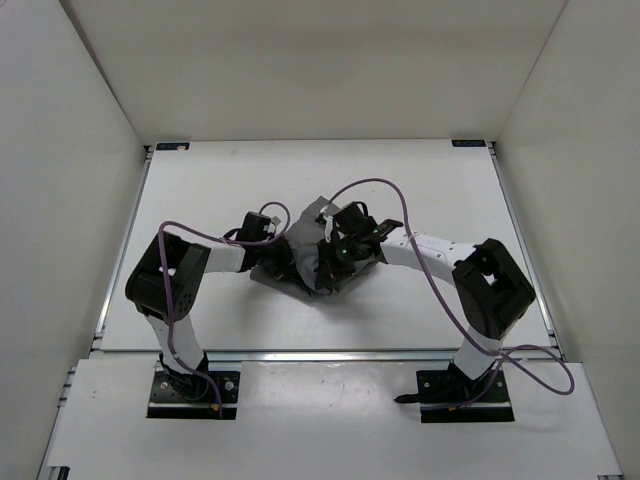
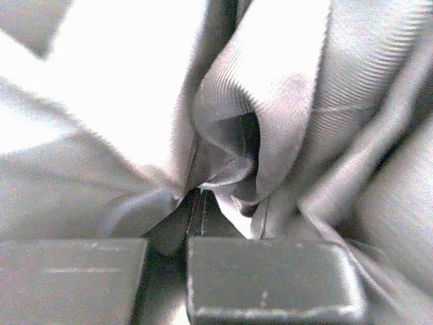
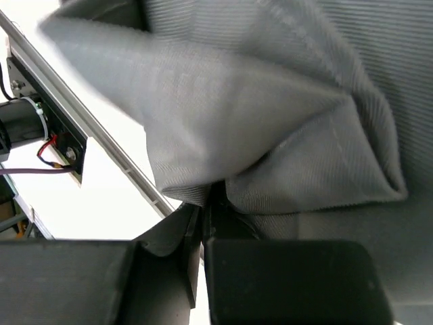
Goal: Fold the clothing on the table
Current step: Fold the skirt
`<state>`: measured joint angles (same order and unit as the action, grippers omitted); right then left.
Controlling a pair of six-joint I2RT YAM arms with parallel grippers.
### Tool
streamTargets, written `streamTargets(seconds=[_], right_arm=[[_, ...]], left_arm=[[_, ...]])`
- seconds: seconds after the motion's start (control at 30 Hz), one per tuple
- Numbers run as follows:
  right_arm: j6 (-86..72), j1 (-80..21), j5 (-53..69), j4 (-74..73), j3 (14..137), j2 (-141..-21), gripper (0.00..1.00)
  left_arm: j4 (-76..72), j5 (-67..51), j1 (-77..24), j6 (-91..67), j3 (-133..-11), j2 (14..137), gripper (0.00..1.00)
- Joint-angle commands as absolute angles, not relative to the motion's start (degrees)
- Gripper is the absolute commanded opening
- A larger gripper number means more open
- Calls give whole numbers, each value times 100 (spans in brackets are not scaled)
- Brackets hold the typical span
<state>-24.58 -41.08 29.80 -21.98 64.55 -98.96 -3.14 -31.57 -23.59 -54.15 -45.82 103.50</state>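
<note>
The dark grey clothing point(image 1: 301, 238) lies bunched in a crumpled heap at the middle of the white table point(image 1: 420, 180). My left gripper point(image 1: 284, 234) reaches into the heap from the left. In the left wrist view it point(image 2: 194, 215) is shut, pinching a gathered fold of clothing point(image 2: 270, 101). My right gripper point(image 1: 334, 252) comes in from the right and meets the heap's middle. In the right wrist view it point(image 3: 205, 211) is shut on an edge of the clothing point(image 3: 270, 135), which hangs lifted above the table point(image 3: 101, 203). The two grippers sit close together.
White walls point(image 1: 70, 150) enclose the table on three sides. A thin metal rail point(image 1: 330, 352) runs along the near edge, also seen as the rail point(image 3: 101, 132) in the right wrist view. A purple cable point(image 1: 398, 197) loops over the right arm, and another cable point(image 1: 200, 232) over the left.
</note>
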Motion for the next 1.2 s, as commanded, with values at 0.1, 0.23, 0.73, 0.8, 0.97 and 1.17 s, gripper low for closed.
streamTargets(seconds=[0.1, 0.23, 0.73, 0.8, 0.97, 1.17], right_arm=[[-2443, -4078, 3173, -1697, 6723, -9948, 0], [-2242, -4025, 3155, -2116, 7689, -10422, 0], [-2100, -4263, 3216, -2470, 8385, -10863, 0], [-2162, -4280, 3269, -2408, 8376, -10898, 0], [-2101, -4438, 3278, -2540, 8709, -11065, 0], [-2214, -4640, 3392, -2619, 9008, -11328, 0]], left_arm=[[157, -2804, -2180, -5142, -4483, 9441, 0], [587, -2646, -2022, -5028, -4368, 8713, 0], [1565, -1380, -1952, -4614, -3288, 7743, 0], [1285, -1450, -1942, -4693, -3287, 7988, 0], [942, -1678, -1995, -4851, -3401, 8384, 0], [554, -1863, -2039, -4975, -3445, 8744, 0]])
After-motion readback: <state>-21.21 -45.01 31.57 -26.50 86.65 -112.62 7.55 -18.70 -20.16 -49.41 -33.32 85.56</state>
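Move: The left gripper, almost on the table, holds a bunch of the skirt; the skirt's left corner lies about 10 cm to its left and level with it, and the skirt's middle some 6 cm ahead and 7 cm to its right. From the right gripper, also holding cloth, the skirt's middle is about 9 cm ahead, 1 cm left and 6 cm below, and the near tip roughly 2 cm back, 4 cm left and 7 cm down. Keep both grippers shut on the skirt. Lift the left one about 6 cm while carrying its bunch left, then draw it back and down to table height over the left corner, about 8 cm left in all, fingers tipping some 15 degrees steeper. Take the right one forward, left and up, then let it sink slightly while still drifting left. ##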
